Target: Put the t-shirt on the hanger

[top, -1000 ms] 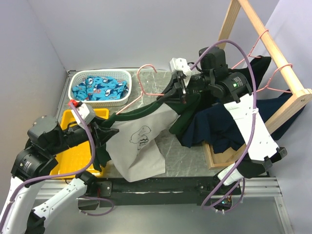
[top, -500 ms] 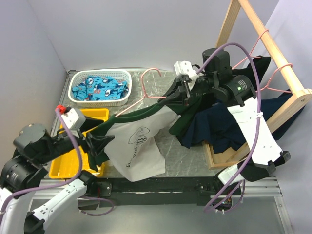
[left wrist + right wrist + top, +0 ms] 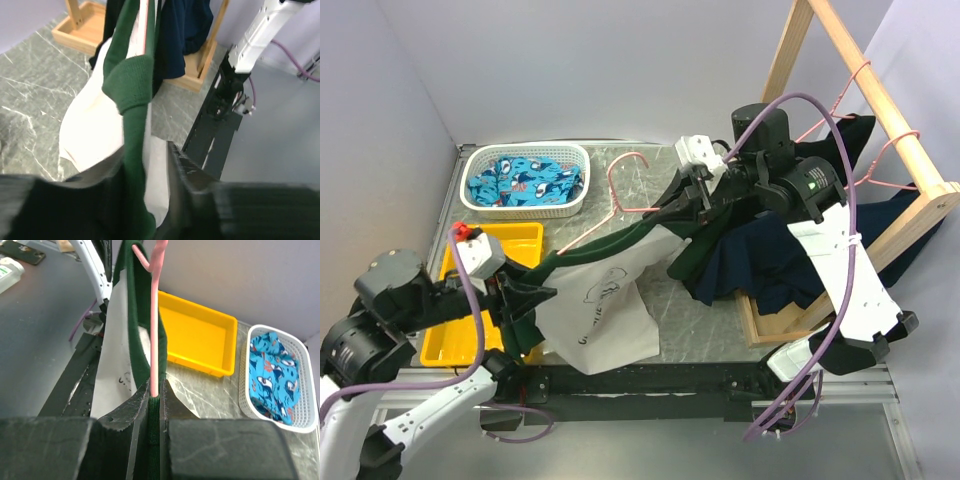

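The t-shirt [image 3: 605, 305], off-white in front with dark green sleeves, hangs stretched between both grippers above the table. My left gripper [image 3: 532, 290] holds its near-left end; in the left wrist view the green sleeve [image 3: 130, 85] and white cloth fill the gap between the jaws of that gripper [image 3: 145, 155]. My right gripper [image 3: 700, 195] is shut on the far end. In the right wrist view this gripper [image 3: 154, 390] pinches the pink wire of the hanger [image 3: 155, 315] together with green fabric [image 3: 134, 315]. The hanger's hook [image 3: 617, 185] sticks out left of the right gripper.
A white basket [image 3: 480, 202] with blue patterned cloth stands at the back left. A yellow tray [image 3: 515, 235] lies under my left arm. The wooden rack [image 3: 880, 110] at the right carries navy and black garments [image 3: 770, 265] on pink hangers.
My left jaws are partly open and closing on the shirt's sleeve end. My right gripper, with hanger and shirt, shifted slightly toward the near side, and the shirt sagged a little.
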Robot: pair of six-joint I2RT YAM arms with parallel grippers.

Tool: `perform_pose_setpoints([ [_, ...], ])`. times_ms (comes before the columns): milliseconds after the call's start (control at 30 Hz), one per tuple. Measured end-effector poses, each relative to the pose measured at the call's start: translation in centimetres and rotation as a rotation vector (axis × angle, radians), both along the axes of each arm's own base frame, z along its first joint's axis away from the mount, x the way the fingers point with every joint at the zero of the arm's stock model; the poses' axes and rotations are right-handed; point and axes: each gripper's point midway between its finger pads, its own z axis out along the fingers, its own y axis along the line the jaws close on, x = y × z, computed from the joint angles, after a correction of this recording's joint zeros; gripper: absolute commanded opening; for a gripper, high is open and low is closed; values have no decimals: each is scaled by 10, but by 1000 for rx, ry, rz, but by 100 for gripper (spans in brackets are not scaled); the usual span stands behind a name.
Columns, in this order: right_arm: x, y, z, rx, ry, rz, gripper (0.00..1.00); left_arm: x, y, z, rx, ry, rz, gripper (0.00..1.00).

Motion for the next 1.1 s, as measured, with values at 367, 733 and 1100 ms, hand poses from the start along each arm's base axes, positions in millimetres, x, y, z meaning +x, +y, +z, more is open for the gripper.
perform_pose_setpoints([
  [367, 5, -1, -3, -18, 3, -38, 1, 6, -4, -9, 37, 24, -2, 1],
  [733, 40, 13, 5, 61, 43, -282, 87, 41, 11, -15, 52, -33, 196, 1],
  [1100, 103, 15, 43, 241, 116, -867, 100, 86, 19, -3, 52, -93, 384, 1],
])
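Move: The t-shirt's green edge already runs between the left hand's half-open fingers, right at the hand. The hanger's neck is about 13 cm to its right, 6 ahead and 8 above; the t-shirt's white body hangs some 12 cm right, 4 ahead and 15 below. The right hand still pinches the hanger's far end with the shirt's shoulder; from it that neck lies about 7 cm left, 3 back and 2 above. The left fingers shut on the green edge near the hanger's left end and keep hold; only then do the right fingers open wide, letting go of the hanger's other end and the shoulder. Both hands then go forward, the left about 9 cm while swinging some 20 degrees counter-clockwise, the right about 10 cm and 4 up, turning roughly 50 degrees clockwise so its fingers point more ahead. ##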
